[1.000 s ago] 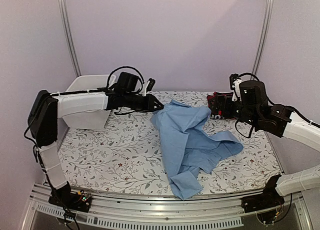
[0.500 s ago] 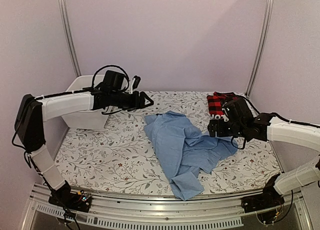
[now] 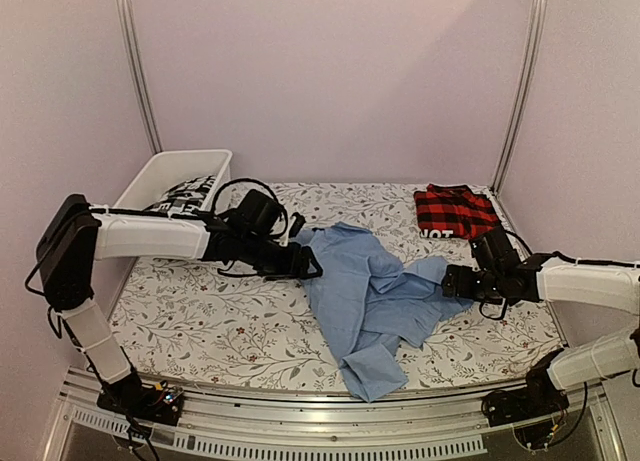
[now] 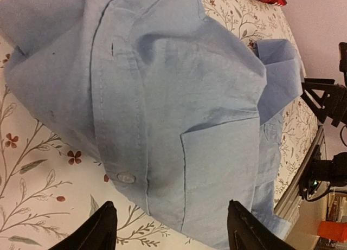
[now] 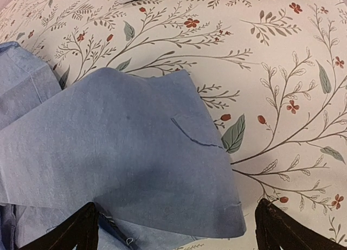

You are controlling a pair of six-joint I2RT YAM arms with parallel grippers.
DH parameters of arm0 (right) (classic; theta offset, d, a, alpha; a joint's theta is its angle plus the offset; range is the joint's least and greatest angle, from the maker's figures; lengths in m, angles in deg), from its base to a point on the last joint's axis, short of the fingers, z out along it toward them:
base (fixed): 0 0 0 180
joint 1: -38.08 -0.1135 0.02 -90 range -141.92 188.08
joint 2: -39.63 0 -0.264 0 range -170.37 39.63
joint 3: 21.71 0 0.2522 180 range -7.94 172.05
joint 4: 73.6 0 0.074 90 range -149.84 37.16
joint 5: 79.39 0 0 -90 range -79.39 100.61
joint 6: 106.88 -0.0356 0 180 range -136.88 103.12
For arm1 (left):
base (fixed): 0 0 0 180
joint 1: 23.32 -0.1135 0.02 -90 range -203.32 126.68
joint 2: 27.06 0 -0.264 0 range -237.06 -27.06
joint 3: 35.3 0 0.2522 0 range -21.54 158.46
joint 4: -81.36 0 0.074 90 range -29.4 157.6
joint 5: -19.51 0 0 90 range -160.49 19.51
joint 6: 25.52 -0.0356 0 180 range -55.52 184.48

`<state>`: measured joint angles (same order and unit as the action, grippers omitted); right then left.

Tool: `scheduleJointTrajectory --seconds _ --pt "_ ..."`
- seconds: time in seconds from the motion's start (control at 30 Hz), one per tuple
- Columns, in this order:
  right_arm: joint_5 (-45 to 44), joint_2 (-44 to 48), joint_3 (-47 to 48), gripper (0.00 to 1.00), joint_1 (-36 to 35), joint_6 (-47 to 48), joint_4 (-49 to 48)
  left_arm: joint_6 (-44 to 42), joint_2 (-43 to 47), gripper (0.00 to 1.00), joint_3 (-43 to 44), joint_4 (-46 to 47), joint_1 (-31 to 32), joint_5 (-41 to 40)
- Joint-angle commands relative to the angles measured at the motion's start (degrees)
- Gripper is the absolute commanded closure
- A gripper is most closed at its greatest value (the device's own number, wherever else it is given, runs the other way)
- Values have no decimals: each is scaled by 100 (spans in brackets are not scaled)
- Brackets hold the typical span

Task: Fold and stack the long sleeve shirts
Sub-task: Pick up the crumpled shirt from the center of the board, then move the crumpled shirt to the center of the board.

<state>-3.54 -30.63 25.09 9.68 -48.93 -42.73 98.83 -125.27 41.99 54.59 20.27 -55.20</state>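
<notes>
The light blue shirt (image 3: 372, 293) lies crumpled in the middle of the table. Its buttoned front edge and a pocket fill the left wrist view (image 4: 162, 93). My left gripper (image 3: 308, 264) is low at the shirt's left edge, open, and its fingertips (image 4: 104, 227) straddle the hem without holding it. My right gripper (image 3: 452, 281) is open at the shirt's right side, over a flat cuff or sleeve end (image 5: 135, 163). The red-and-black plaid shirt (image 3: 455, 209) lies folded at the back right, away from both grippers.
A white bin (image 3: 150, 171) stands at the back left with a black-and-white patterned cloth (image 3: 190, 193) in it. The floral tablecloth (image 3: 220, 321) covers the table. A metal rail (image 3: 320, 421) runs along the near edge.
My left gripper let go of the blue shirt's upper corner, opened and came down to its left edge. The right arm moved from the plaid shirt to the blue shirt's right side. The shirt settled lower.
</notes>
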Motion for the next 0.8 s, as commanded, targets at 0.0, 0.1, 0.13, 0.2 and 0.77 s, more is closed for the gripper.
scheduleJointTrajectory --seconds 0.0,0.1,0.13,0.2,0.77 --pt "430 -180 -235 1 126 -161 -882 279 -448 32 133 103 26 -280" --pt "476 -425 -211 8 175 -157 -1124 273 -868 36 436 -68 19 -609" --pt "479 -473 -184 12 175 -152 -1174 251 -1006 38 545 -134 22 -673" --pt "423 -531 -60 25 202 -221 -1079 238 -1273 43 716 -208 10 -765" --pt "285 611 1481 100 179 -20 899 194 -3265 69 3036 -418 175 -210"
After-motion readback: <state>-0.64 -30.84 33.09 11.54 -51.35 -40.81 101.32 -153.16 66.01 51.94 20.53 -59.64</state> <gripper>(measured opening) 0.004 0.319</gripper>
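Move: Below the left hand's half-open fingers, the shirt's left edge lies about 9 cm lower, some 7 cm ahead and 4 cm to the right; the white bin stands roughly 33 cm left and 18 cm ahead. The right hand is open just over the shirt's right end, which is about 2 cm ahead, 2 cm left and 4 cm down, with the folded plaid shirt some 24 cm ahead and 3 cm right. Dropping about 8 cm onto the shirt's left edge while moving forward, the left hand then sweeps forward and right along the table, its fingers narrowing on a bunched fold. The right hand dips slightly forward, shuts fully on the shirt's right end, and lifts that pinched cloth some 6 cm, easing back a little at the end. ##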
